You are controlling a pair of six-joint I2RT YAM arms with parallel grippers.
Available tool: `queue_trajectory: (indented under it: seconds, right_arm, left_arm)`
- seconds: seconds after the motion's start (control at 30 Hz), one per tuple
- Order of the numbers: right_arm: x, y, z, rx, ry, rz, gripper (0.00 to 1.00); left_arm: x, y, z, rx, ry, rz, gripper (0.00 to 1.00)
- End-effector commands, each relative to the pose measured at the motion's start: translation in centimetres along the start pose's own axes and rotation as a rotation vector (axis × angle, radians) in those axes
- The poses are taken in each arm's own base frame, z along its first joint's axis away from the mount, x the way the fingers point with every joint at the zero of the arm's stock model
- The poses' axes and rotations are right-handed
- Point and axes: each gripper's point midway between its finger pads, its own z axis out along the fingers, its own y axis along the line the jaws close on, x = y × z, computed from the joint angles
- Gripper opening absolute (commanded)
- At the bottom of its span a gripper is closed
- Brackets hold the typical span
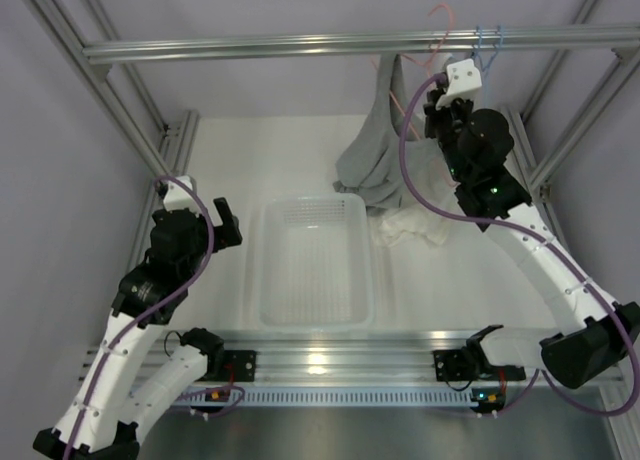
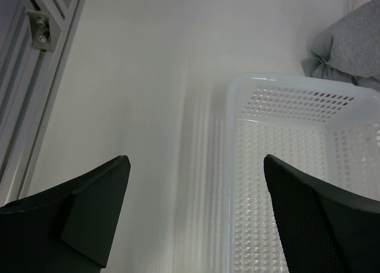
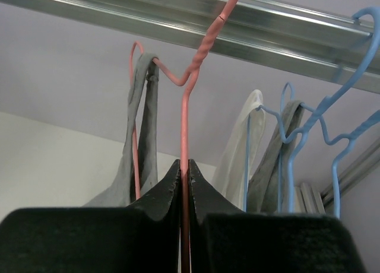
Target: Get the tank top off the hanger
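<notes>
A pink wire hanger is held with its hook off the top rail. My right gripper is shut on its vertical wire just below the twisted neck. A grey tank top hangs by one strap over the hanger's left shoulder. From above, the tank top drapes down from the hanger to the table, left of the right gripper. The left gripper stands open and empty well above the table, left of the basket; in its own view the left gripper faces the basket's corner and the tank top's hem.
A white perforated basket sits mid-table, its rim near the left fingers. Blue hangers carrying a white garment and a grey one hang right of the pink hanger. A white cloth lies beside the basket. Frame posts stand on both sides.
</notes>
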Motion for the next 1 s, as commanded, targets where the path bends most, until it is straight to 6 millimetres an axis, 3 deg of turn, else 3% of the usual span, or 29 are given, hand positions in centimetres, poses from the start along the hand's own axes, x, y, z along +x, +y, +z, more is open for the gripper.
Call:
queue_trajectory:
  seconds: [0.0, 0.07, 0.23, 0.33, 0.4, 0.43, 0.5, 0.67, 0.7, 0.77, 0.8, 0.83, 0.87, 0.9, 0.93, 0.97]
  right_arm:
    - [-4.4, -0.9, -1.6, 0.007, -0.123, 0.046, 0.0]
    - [-4.3, -1.0, -2.3, 0.009, -0.119, 0.053, 0.0]
    - [-2.0, -1.0, -4.4, 0.002, -0.073, 0.091, 0.0]
    - [-0.7, -0.5, -5.5, -0.026, -0.038, 0.111, 0.0]
    - [0.7, 0.1, -6.4, -0.046, 0.001, 0.12, 0.0]
    - [0.2, 0.0, -7.4, -0.053, -0.017, 0.134, 0.0]
    - [1.2, 0.5, -8.6, -0.078, 0.008, 0.145, 0.0]
    - [-0.3, -0.2, -12.9, -0.091, 0.0, 0.197, 0.0]
    - [0.0, -0.5, -14.1, -0.094, 0.026, 0.204, 0.0]
    - [-0.6, -0.5, -15.3, -0.122, 0.035, 0.218, 0.0]
    - [-0.1, -0.5, -16.0, -0.126, 0.062, 0.242, 0.0]
    - [-0.7, -1.1, -17.0, -0.119, 0.042, 0.255, 0.0]
    - [-0.6, -1.5, -17.6, -0.11, 0.04, 0.259, 0.0]
    - [-1.0, -2.0, -18.7, -0.106, 0.02, 0.265, 0.0]
    - [-1.0, -2.4, -19.2, -0.099, 0.014, 0.267, 0.0]
    - [-1.2, -2.4, -19.7, -0.108, 0.006, 0.271, 0.0]
  left_arm:
    - [-0.8, -0.5, 0.2, 0.015, -0.034, -0.005, 0.99]
    - [-0.9, -0.5, 0.2, 0.016, -0.035, -0.006, 0.99]
    - [-1.2, -1.0, 0.5, 0.031, -0.025, -0.001, 0.99]
    - [-1.6, -2.4, 0.7, 0.081, 0.0, -0.004, 0.99]
    - [-2.9, -4.1, 0.2, 0.158, -0.003, -0.023, 0.99]
    - [-3.2, -4.9, 0.4, 0.178, 0.01, -0.046, 0.99]
    - [-4.8, -7.8, 0.0, 0.302, 0.0, -0.12, 0.99]
    - [-7.8, -16.7, 0.8, 0.593, -0.024, -0.188, 0.99]
    - [-8.6, -19.5, 0.9, 0.624, -0.035, -0.146, 0.99]
    - [-9.8, -22.6, 0.9, 0.664, -0.068, -0.097, 0.99]
    - [-10.7, -26.0, 0.7, 0.737, -0.077, -0.062, 0.99]
    - [-10.9, -27.9, 0.3, 0.8, -0.072, -0.042, 0.99]
    - [-9.7, -30.6, 0.9, 0.848, -0.039, 0.002, 0.99]
    - [-10.4, -32.2, 0.3, 0.894, -0.063, 0.019, 0.99]
    - [-12.4, -33.9, -1.3, 0.961, -0.112, 0.032, 0.99]
    - [-12.7, -35.1, -1.6, 0.983, -0.144, 0.077, 0.99]
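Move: The tank top, hanging from the pink hanger already pinched in the right hand, has its middle roughly 22 cm ahead of the left hand, 35 cm to its right and 4 cm lower; from the right hand it is about 6 cm ahead, 5 cm left and 20 cm below. The basket's middle is some 3 cm ahead of the left hand, 23 cm right and 23 cm below. The white top is about 6 cm ahead of the right hand, 7 cm right and 18 cm lower. The tank top on its pink hanger is drawn back from the rail about 16 cm, and some 5 cm to the right, by the right hand, which keeps its closed grip. The open left hand dips slightly, then sweeps nearly 30 cm right, rising and reaching forward over the basket's far side towards the tank top, turning clockwise some 40 degrees. ##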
